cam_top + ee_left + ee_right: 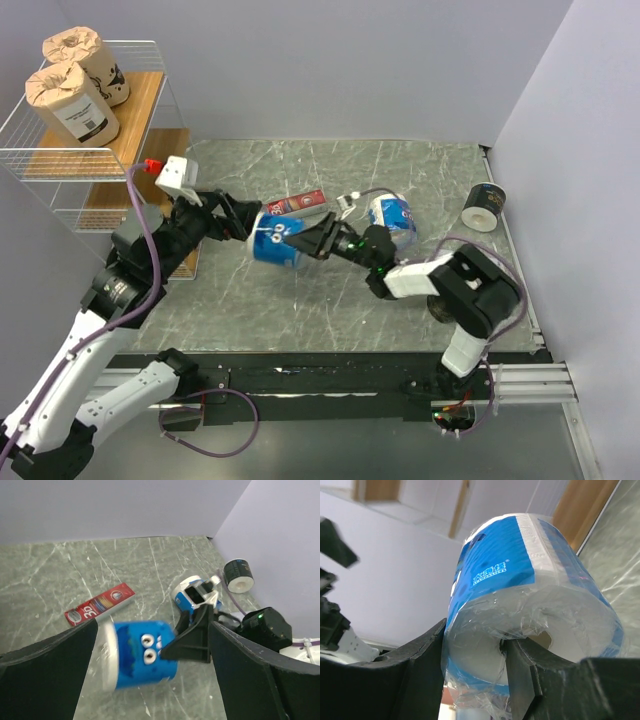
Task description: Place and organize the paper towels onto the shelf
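Observation:
My right gripper (312,240) is shut on a blue-and-white paper towel roll (274,241), one finger in its hollow core and one outside its wrap (530,590). My left gripper (238,220) is open; the roll (142,652) hangs blurred beyond its wide-spread fingers (50,675), touching neither. A second blue-and-white roll (392,220) lies on the table behind the right arm. A dark roll (486,207) lies at the far right by the wall. Two kraft-brown rolls (70,100) stand on the top board of the shelf (100,160) at the far left.
A flat red box (295,204) lies on the marbled table just behind the held roll, also in the left wrist view (100,603). Walls close the back and the right side. A purple cable runs along the left arm.

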You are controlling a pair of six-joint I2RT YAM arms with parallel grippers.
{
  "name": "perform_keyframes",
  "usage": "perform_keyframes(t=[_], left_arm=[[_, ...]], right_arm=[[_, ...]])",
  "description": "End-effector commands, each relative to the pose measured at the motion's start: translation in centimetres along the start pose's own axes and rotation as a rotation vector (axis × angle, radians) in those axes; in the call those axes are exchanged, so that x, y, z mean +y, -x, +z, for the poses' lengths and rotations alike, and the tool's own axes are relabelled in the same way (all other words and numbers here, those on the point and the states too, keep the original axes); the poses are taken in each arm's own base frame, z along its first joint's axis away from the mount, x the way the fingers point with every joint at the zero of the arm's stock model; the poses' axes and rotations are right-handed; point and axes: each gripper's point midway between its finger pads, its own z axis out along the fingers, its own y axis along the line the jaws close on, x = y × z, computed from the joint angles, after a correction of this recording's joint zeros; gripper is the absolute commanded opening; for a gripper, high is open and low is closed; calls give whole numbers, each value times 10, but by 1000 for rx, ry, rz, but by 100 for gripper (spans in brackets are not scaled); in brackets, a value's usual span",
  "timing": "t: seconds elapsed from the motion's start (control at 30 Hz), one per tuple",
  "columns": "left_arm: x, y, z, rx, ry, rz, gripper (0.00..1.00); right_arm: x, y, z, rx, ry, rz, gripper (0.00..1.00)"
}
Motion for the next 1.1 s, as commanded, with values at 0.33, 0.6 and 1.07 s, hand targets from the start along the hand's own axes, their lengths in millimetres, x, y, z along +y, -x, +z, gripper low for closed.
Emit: perform_keyframes(t=[0.33, 0.6, 1.07], left_arm=[[-47, 25, 9, 109, -149, -206, 96], [-111, 40, -13, 103, -533, -235, 98], [-123, 5, -8, 167, -679, -261, 99]], right_arm=[[182, 63, -90, -131, 433, -516, 39], [218, 59, -105, -140, 480, -583, 40], [233, 52, -103, -131, 526, -575, 39]])
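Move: The right gripper already holds the blue paper towel roll clear of the table by its right-hand end, with the roll's middle about 6 cm to its left, 1 cm ahead and 1 cm up. The open left gripper is some 14 cm left of the right one, 3 cm back and 16 cm higher, so from the left gripper the roll lies about 4 cm ahead, 8 cm right and 15 cm below. From the right gripper, the red box lies 14 cm ahead, 3 cm left, and the other blue roll 9 cm ahead, 22 cm right, both well below. Keep the right gripper's hold on the blue roll and raise it about 17 cm while drawing it right and back, rolling the wrist some 35 degrees so its forward side comes up, then hold nearly still. Swing the left gripper, fingers wide open, right and somewhat back and up after a small start forward, turning clockwise until it faces the roll's free end. ##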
